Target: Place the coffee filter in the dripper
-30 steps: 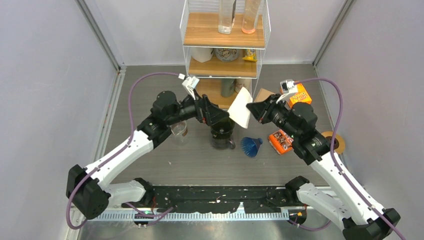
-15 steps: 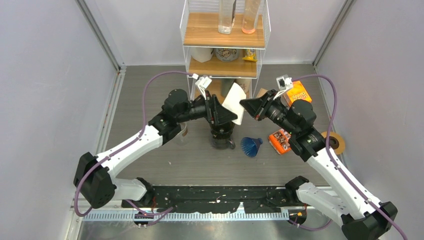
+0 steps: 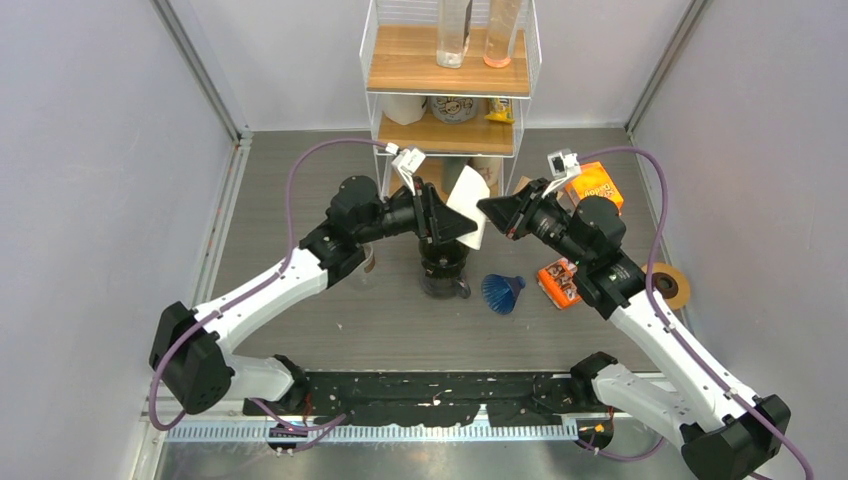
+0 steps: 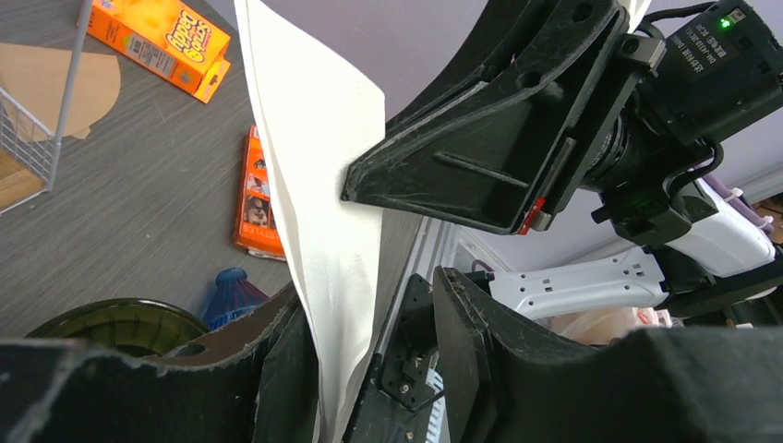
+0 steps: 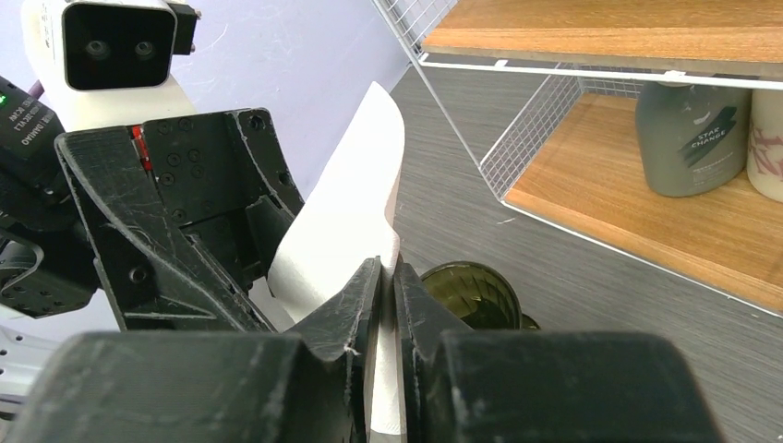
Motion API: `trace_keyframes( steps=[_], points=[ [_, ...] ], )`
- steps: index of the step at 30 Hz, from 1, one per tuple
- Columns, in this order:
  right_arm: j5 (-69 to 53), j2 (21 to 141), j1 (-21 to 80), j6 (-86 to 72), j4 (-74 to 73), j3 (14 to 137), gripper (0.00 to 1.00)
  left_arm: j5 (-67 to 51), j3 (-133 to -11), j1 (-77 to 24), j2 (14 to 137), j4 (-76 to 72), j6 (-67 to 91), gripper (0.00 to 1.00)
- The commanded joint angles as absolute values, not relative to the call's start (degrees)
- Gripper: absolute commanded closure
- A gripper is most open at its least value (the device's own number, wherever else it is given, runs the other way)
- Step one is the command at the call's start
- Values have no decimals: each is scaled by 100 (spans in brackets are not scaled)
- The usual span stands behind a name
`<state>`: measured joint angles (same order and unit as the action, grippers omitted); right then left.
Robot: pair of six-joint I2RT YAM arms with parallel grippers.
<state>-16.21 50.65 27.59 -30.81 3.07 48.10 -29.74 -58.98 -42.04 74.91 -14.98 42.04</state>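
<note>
The white paper coffee filter (image 3: 468, 203) hangs in the air above the dark green glass dripper (image 3: 445, 262). My right gripper (image 3: 486, 209) is shut on the filter's edge (image 5: 346, 221), coming in from the right. My left gripper (image 3: 466, 233) reaches in from the left with its jaws on either side of the filter (image 4: 323, 185). The paper lies against the left gripper's (image 4: 369, 300) left finger, and a gap shows at the right finger. The dripper's ribbed rim (image 5: 471, 291) shows just beyond the right gripper (image 5: 388, 277), and its edge (image 4: 111, 318) shows low in the left wrist view.
A wire and wood shelf (image 3: 447, 90) with bottles stands right behind the grippers. A blue shuttlecock (image 3: 500, 292), an orange packet (image 3: 560, 280), an orange box (image 3: 592, 187) and a tape roll (image 3: 668, 285) lie to the right. A glass cup (image 3: 360, 262) stands left of the dripper.
The left arm has swung right until its jaws straddle the filter, and they have narrowed. The right gripper has carried the filter a little left and back.
</note>
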Motion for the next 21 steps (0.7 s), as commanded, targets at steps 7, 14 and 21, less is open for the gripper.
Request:
trace_keyframes(
  steps=[7,14,21],
  points=[
    [-1722,5133,2825,-3210,805,4754,83,-3033,-6217,-4254,7690,-2022,4370,61],
    [-1673,5008,2822,-2888,454,4787,67,-2897,-6225,-4254,7619,-1804,4166,100],
    [-862,4291,2804,-2620,81,4528,5,-3039,-6047,-4251,7314,-1413,3289,100]
  ],
)
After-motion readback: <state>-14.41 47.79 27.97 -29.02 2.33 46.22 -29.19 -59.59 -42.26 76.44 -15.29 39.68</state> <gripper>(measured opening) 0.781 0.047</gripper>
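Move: The coffee filter is in my right fingers, and its near edge already stands between my half-open left ones; its middle is some 3 cm ahead of my left hand, level with it. From the left hand the dark green dripper lies about 2 cm back, 2 cm left and 16 cm down, on the glass carafe, and the blue cone 6 cm back and 9 cm right, near the table. From my right hand the dripper lies about 5 cm back, 5 cm left and 16 cm down. I hand the filter across in the air: my left hand stays almost in place, easing under 1 cm forward and down, while its fingers close from half open and pinch the filter's near part. Once they have shut, my right fingers spread wide, let go, and the hand starts backing off about 1 cm to the right. ##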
